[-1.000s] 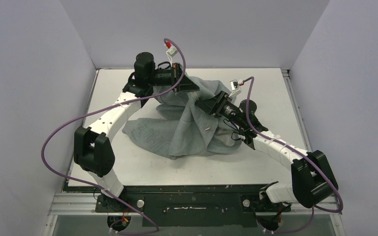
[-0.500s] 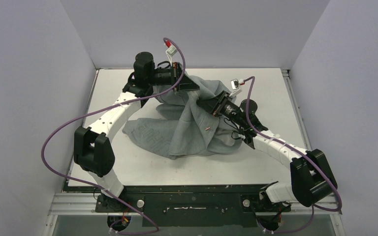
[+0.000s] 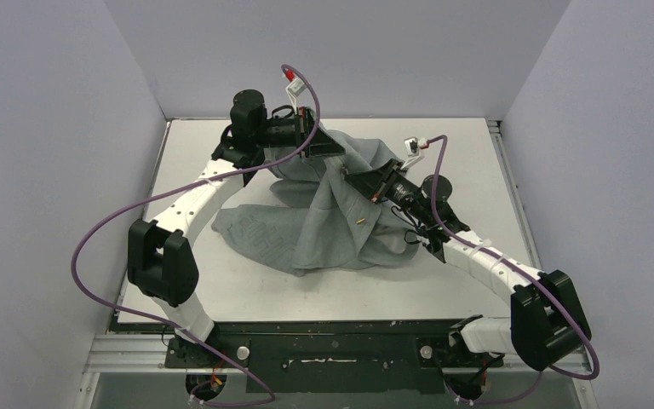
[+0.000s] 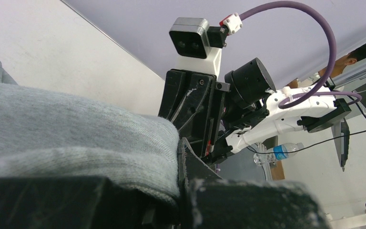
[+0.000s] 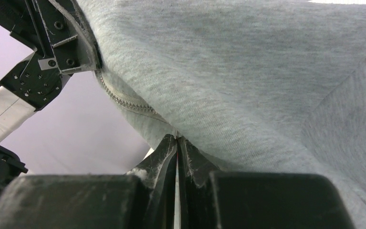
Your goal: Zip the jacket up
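Note:
The grey jacket (image 3: 332,226) lies heaped on the table, its far part lifted. My left gripper (image 3: 322,150) holds that raised part; in the left wrist view grey fabric (image 4: 76,129) is clamped in the left gripper (image 4: 181,145). My right gripper (image 3: 355,181) reaches in from the right, just below the left one. Up close, the right gripper (image 5: 177,139) is shut, tips pinching the cloth's edge right under the zipper teeth (image 5: 121,101). A small metal piece (image 3: 362,221) shows on the jacket's front fold.
The white table (image 3: 221,290) has pale lavender walls on three sides. Purple cables (image 3: 102,230) loop off both arms. Past the right arm's wrist camera (image 4: 190,40), a water bottle (image 4: 283,151) stands beyond the table.
My right gripper's jaws have closed at the jacket's zipper edge, and the right arm has drawn back slightly. The left gripper has kept its hold and place.

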### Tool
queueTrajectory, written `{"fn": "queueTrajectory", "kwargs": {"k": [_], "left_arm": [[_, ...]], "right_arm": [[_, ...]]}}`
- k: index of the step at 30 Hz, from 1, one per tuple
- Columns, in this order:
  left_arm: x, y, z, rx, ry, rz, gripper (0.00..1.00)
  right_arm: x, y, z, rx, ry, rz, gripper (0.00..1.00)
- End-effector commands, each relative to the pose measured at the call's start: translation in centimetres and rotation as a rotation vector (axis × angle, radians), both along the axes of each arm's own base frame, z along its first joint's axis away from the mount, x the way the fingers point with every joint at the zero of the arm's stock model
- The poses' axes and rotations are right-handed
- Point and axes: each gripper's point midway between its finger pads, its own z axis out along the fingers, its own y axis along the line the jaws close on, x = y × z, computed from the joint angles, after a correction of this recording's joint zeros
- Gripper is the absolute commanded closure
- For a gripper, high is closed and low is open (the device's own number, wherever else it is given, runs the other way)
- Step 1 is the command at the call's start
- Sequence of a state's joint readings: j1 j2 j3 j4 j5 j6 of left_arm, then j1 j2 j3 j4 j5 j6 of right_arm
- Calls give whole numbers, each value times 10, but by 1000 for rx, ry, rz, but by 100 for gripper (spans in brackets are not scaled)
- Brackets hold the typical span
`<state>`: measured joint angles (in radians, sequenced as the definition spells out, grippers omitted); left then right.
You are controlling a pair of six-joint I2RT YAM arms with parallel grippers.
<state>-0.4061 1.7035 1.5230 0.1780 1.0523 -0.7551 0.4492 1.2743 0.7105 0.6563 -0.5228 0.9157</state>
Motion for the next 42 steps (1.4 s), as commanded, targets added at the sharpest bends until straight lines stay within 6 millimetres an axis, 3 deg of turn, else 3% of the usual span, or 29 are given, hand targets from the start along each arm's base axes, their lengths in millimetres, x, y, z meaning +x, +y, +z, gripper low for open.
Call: {"fn": "queueTrajectory", "kwargs": {"k": [1,7,12,26,42], "left_arm": [[-9,6,42,-69,-166,-13,100],[-6,5,40,-63,-170,-5,100],[-1,12,42,-48,-180,24,100],[18,26,52,-53,-198,79,100],[61,74,69,-82,-213,256,100]], "right_arm": [[-4,-12,20,8,-96,-41,100],[-3,-16,14,-20,-69,-59,100],[-1,-23,-9,-67,13,-102,100],[-26,-39,-53,-159,111,-108,100],[-52,-61,-81,-260,169,-137,100]]}}
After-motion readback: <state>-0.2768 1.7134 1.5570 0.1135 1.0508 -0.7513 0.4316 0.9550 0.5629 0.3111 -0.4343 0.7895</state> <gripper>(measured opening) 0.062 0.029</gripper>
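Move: The zipper pull is already pinched in the right fingers, so it sits at that hand. The jacket edge held by the left hand lies about 3 cm ahead of the right hand, 1 cm to its left and 7 cm higher; a metal cord tip hangs some 8 cm back, 3 cm right and 10 cm below. From the left hand, the zipper pull is about 3 cm back, 1 cm right and 7 cm down. Right hand draws the pinched pull right, back and down some 7 cm; left hauls its edge left and forward. ##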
